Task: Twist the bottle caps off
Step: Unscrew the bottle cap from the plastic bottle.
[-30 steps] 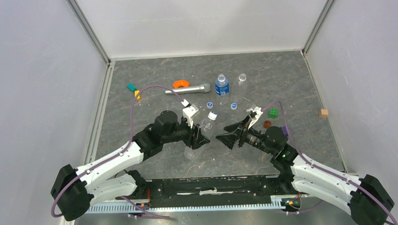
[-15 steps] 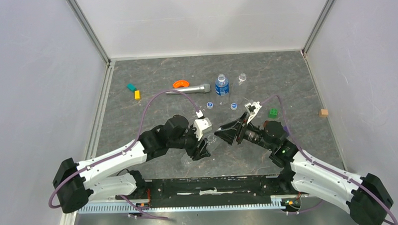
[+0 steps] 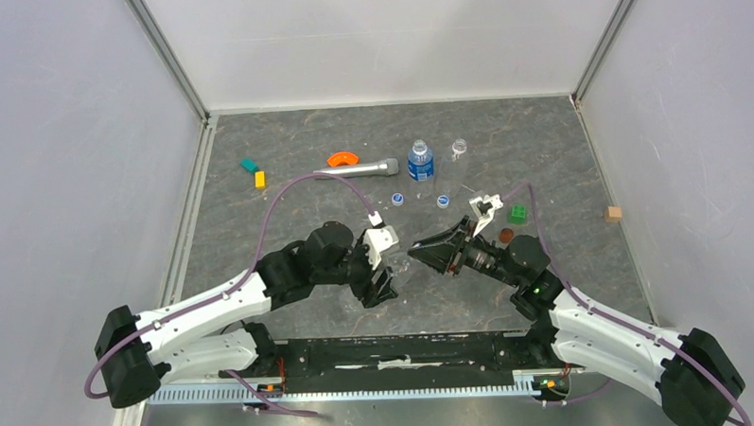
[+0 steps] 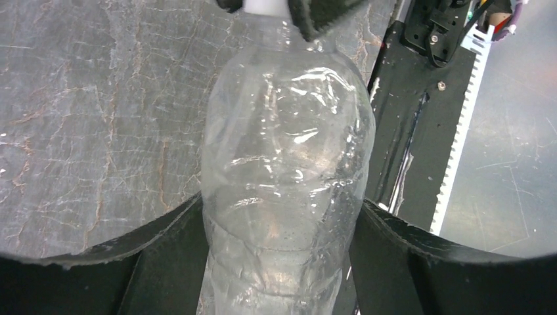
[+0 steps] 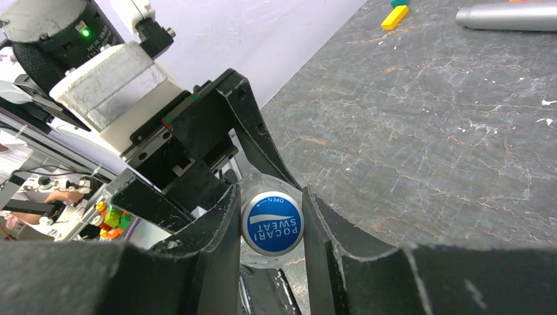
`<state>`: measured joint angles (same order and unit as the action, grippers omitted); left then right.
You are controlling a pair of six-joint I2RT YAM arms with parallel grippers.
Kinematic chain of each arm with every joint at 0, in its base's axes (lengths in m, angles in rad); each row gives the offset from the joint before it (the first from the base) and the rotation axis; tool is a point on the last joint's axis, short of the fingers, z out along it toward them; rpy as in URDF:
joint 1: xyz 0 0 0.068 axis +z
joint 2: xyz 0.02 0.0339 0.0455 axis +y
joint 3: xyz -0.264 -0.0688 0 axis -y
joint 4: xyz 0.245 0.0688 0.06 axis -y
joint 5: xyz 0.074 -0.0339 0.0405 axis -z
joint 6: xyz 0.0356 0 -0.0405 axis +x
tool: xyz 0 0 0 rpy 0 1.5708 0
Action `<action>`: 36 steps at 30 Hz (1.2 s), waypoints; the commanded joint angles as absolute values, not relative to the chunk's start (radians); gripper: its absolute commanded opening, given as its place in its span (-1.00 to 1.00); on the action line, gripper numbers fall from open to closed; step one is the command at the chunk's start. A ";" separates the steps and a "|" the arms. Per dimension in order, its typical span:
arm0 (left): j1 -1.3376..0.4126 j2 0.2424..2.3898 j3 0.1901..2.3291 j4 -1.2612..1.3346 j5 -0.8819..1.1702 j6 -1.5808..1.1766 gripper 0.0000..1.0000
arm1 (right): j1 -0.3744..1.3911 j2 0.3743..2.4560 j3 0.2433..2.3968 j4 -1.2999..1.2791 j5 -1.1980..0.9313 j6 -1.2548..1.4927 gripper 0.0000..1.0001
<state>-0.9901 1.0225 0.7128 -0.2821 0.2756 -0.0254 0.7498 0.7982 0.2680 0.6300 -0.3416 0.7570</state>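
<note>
A clear label-less bottle is lifted off the table with my left gripper opening round its body, both fingers at its sides. Its blue-topped, white-rimmed bottle cap points at my right gripper, whose two fingers are shut on the cap's rim. In the top view the left gripper and the right gripper meet nose to nose at the table's near middle. Two loose caps lie on the table behind them. A blue-labelled bottle and a small clear bottle stand uncapped at the back.
A silver microphone-like cylinder and an orange curved piece lie at the back. Teal and yellow blocks sit back left. A green block, a brown disc and a wooden cube are to the right.
The left arm brought the bottle nearer. The right gripper came up to the cap and its fingers closed onto it.
</note>
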 commanded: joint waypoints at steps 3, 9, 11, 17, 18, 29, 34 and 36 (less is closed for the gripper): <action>-0.988 1.014 0.730 -0.258 0.254 -0.012 0.53 | 0.748 0.784 0.242 0.624 -0.320 0.724 -0.57; -0.988 1.084 0.763 -0.282 0.246 -0.018 0.47 | 0.749 0.799 0.237 0.652 -0.326 0.737 -0.58; -0.988 1.101 0.770 -0.290 0.241 -0.018 0.38 | 0.748 0.798 0.234 0.655 -0.322 0.738 -0.58; -0.988 1.116 0.758 -0.261 0.270 -0.027 0.49 | 0.749 0.808 0.229 0.682 -0.326 0.753 -0.59; -0.988 1.113 0.750 -0.242 0.275 -0.033 0.51 | 0.748 0.810 0.228 0.685 -0.325 0.755 -0.59; -0.988 1.145 0.727 -0.199 0.260 -0.057 0.30 | 0.748 0.819 0.216 0.727 -0.317 0.782 -0.59; -0.988 1.148 0.731 -0.206 0.249 -0.054 -0.20 | 0.748 0.825 0.215 0.723 -0.321 0.778 -0.58; -0.988 1.143 0.731 -0.207 0.246 -0.052 -0.37 | 0.749 0.826 0.216 0.714 -0.322 0.769 -0.56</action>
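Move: The clear bottle's body is already between the left fingers, its middle about 1 cm below that hand. Its cap stands some 4 cm ahead, 6 cm right and 8 cm above the left hand. Two loose caps lie some 28 cm ahead of the left hand and 14 cm below, one 3 cm right, the other 14 cm right. The cap is already pinched between the right fingertips; the body's middle lies about 4 cm back, 6 cm left and 9 cm below the right hand. Both hands sink about 2.5 cm, right still pinching the cap, then left fingers close, squeezing the bottle's body. ##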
